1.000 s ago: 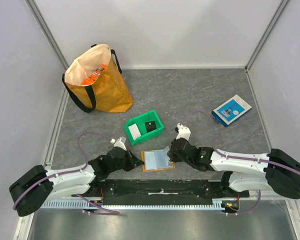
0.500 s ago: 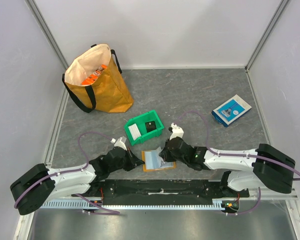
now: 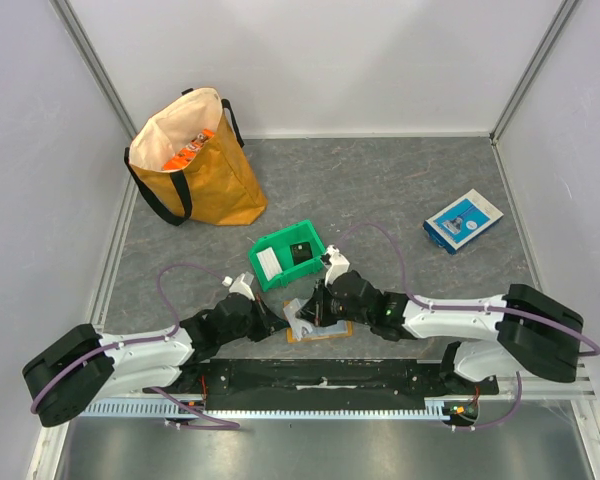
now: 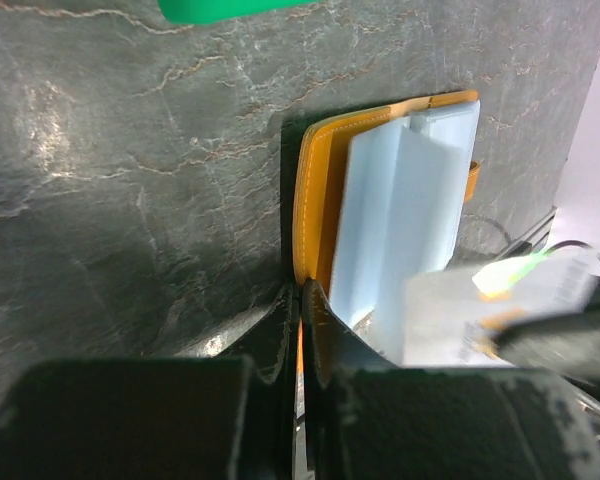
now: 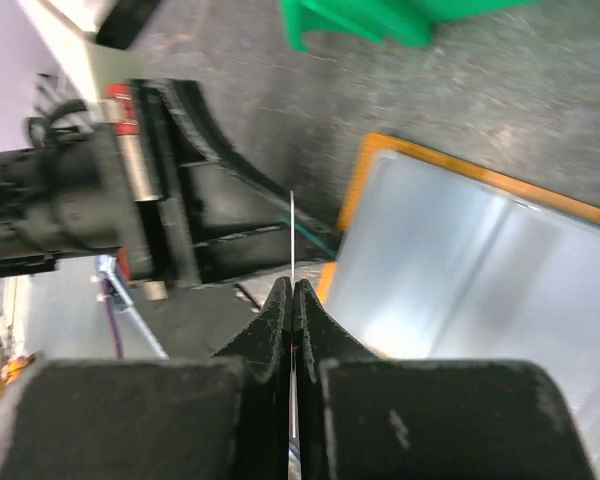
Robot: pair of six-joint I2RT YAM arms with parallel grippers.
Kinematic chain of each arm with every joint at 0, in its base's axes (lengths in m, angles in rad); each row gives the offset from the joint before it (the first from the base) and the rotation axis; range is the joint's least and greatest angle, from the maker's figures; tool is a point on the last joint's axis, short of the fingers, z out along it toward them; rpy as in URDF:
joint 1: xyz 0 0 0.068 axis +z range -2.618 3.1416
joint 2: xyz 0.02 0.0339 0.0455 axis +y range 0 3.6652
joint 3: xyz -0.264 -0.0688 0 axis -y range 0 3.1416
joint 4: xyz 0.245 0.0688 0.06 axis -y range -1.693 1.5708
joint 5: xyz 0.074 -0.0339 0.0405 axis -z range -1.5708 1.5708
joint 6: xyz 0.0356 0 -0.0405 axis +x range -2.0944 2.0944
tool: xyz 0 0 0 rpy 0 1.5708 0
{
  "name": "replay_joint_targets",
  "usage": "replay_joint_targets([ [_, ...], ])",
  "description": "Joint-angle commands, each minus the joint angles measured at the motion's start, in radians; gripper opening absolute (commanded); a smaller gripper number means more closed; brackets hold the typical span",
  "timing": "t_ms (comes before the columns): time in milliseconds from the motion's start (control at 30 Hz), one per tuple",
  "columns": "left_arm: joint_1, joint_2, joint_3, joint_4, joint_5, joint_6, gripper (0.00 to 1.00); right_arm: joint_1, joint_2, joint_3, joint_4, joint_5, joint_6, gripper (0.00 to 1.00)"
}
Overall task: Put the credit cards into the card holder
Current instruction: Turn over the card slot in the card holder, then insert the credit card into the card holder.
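The card holder (image 3: pixel 325 327) lies open near the front edge, orange outside and pale blue inside (image 4: pixel 405 200). My left gripper (image 3: pixel 279 326) is shut on its left orange edge (image 4: pixel 302 300). My right gripper (image 3: pixel 313 309) hangs over the holder's left half, shut on a thin white credit card that shows edge-on (image 5: pixel 292 230) above the fingertips. The holder's shiny inner panel (image 5: pixel 460 260) lies just right of that card. Two more credit cards, one white (image 3: pixel 268 263) and one black (image 3: pixel 301 252), sit in the green bin (image 3: pixel 280 240).
The green bin stands just behind the holder. A big orange tote bag (image 3: pixel 195 165) stands at the back left. A blue-and-white flat box (image 3: pixel 463 220) lies at the right. Black arm mounts (image 3: pixel 320 378) run along the near edge.
My right gripper has moved left with the white card, from the holder's right edge to over its left half. The left gripper has stayed shut on the holder's edge.
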Motion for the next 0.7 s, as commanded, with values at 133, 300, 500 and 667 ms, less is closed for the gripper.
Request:
replay_joint_targets([
  [133, -0.004, 0.016, -0.060, -0.059, -0.061, 0.000, 0.02, 0.004, -0.182, 0.071, 0.011, 0.003, -0.066, 0.00],
  [300, -0.004, 0.010, -0.061, -0.061, -0.058, 0.001, 0.02, 0.001, -0.282, 0.017, -0.122, 0.175, -0.026, 0.00],
  [500, -0.004, -0.006, -0.054, -0.065, -0.046, 0.012, 0.02, -0.010, -0.247, -0.124, -0.060, 0.188, 0.075, 0.00],
  [667, -0.002, -0.009, -0.050, -0.071, -0.036, 0.015, 0.02, -0.008, -0.173, -0.174, 0.031, 0.203, 0.097, 0.00],
])
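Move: The right hand holds a white card over the open card holder. The holder's right-hand card slot lies about 4 cm to its right, level with it ahead and some 5 cm below; the left-hand slot is roughly 3 cm to its left, also 5 cm below. The green tray stands about 14 cm ahead and 6 cm left. From the left hand, pinching the holder's left edge, the right-hand slot is some 10 cm right and 1 cm ahead. The right hand, still pinching the card, arcs up 10 cm, then down and 5 cm right over the slots. ##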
